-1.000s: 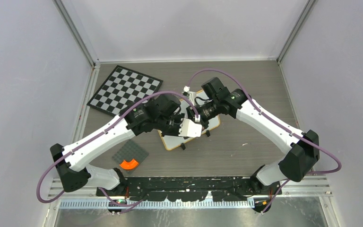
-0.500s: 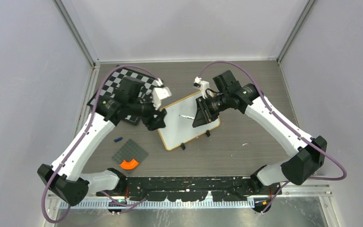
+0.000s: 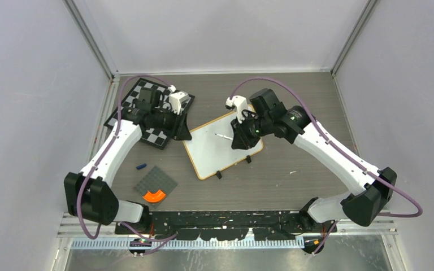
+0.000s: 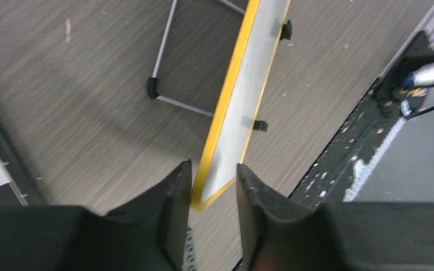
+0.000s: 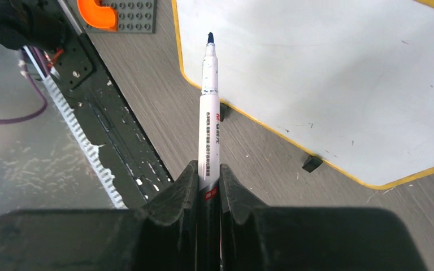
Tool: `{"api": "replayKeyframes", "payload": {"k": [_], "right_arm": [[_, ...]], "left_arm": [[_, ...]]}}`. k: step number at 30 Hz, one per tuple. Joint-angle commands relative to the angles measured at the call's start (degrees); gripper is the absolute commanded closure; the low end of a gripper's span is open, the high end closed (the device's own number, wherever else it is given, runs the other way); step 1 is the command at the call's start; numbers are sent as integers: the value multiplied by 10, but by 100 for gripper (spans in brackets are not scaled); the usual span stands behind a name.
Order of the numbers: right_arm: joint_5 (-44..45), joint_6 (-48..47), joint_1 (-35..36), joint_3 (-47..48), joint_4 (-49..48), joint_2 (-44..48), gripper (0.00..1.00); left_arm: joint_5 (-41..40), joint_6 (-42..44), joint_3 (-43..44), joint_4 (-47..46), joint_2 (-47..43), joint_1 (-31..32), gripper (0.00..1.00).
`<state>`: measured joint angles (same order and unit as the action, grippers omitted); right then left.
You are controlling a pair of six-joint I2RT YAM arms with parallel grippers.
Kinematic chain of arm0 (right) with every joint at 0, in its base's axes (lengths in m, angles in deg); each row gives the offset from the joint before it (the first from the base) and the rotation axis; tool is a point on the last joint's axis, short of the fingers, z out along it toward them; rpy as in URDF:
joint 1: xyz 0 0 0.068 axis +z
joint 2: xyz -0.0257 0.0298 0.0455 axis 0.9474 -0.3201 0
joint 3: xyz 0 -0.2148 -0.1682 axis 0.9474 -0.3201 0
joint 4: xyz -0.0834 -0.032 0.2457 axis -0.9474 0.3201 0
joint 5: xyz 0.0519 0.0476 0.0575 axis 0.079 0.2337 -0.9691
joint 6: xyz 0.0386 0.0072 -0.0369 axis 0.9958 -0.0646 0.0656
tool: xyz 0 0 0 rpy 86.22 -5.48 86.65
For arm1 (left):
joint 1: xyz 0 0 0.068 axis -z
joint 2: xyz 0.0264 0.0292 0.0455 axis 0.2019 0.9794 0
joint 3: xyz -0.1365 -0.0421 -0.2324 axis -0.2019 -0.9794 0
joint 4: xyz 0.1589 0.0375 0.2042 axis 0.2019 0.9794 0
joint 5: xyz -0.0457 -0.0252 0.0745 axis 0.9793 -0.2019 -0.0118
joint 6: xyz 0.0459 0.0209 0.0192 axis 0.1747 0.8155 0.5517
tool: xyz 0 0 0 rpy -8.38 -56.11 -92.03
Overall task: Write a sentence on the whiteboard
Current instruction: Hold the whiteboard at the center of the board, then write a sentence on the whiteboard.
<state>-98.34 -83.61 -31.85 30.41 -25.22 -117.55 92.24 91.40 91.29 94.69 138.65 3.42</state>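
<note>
The whiteboard point(image 3: 217, 152), white with a yellow-wood frame and small black feet, stands propped at a slant mid-table. My left gripper point(image 3: 182, 132) sits low at its left corner; in the left wrist view its jaws point(image 4: 213, 176) stand apart with the whiteboard's point(image 4: 248, 84) near corner showing between the fingertips. My right gripper point(image 3: 239, 138) hovers over the board's right part, shut on a white marker point(image 5: 209, 124). The marker's uncapped dark tip points over the whiteboard's point(image 5: 328, 73) left part. The marker point(image 3: 224, 137) shows as a thin line above the white surface.
A checkered chessboard point(image 3: 153, 135) lies at the back left under my left arm. A grey studded plate point(image 3: 156, 182) with an orange piece point(image 3: 154, 196) sits near the front left. A small blue cap point(image 3: 141, 166) lies beside it. Grey walls enclose the table.
My left arm drew back from beside the right gripper to the board's left corner; its jaws opened, then narrowed. A blue cap now lies on the table. The right gripper keeps the marker.
</note>
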Motion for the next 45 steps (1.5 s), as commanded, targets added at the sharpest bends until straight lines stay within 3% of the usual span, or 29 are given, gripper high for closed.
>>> {"api": "replayKeyframes", "payload": {"k": [1,9,11,16,18,20,28,37,45], "right_arm": [[55,-54,37,5,-27,-4,100],[92,-80,73,-33,-95,-23,100],[94,-80,80,-36,-105,-28,100],[112,-78,94,-52,-119,-31,100],[118,-76,94,-62,-128,-23,100],[122,-76,95,-65,-131,-21,100],[113,-80,99,-50,-132,-34,100],[75,-81,99,-36,-110,-32,100],[123,-89,105,-26,-108,-43,100]], "left_arm": [[78,-42,-9,-69,17,-2,71],[102,-58,-22,-106,28,-2,100],[102,-56,-23,-102,26,-2,100],[79,-48,-27,-98,12,-5,76],[72,-40,-31,-98,8,-7,72],[71,-33,-31,-96,6,-7,73],[91,12,-13,-76,28,-9,100],[124,170,63,44,97,-27,100],[175,222,136,113,176,-26,100]]}}
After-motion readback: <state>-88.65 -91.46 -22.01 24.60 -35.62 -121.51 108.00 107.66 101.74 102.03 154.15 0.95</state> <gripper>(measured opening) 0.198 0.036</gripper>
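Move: The left hand's half-open fingers are already around the whiteboard's upper left corner, which lies only about 2 cm to the right and 1 cm below, level fore-and-aft. The whiteboard's middle is roughly 14 cm to the right, 2 cm back and 8 cm lower; the chessboard is some 16 cm to the left, 9 cm farther out and 18 cm lower. From the right hand, holding the marker, the whiteboard's middle is about 4 cm left and 12 cm below, neither ahead nor back. The left hand slips about 2.5 cm to the right onto the whiteboard's upper left corner and shuts its fingers on the frame, eases them partly open and pinches again, then carries the held corner forward some 2 cm while turning clockwise. Meanwhile the right hand keeps its grip on the marker and sinks about 5 cm towards the whiteboard while going some 4 cm left, its fingers tipping up by roughly 10 degrees, then nearly stays there; no touch of the marker on the whiteboard can be seen. ##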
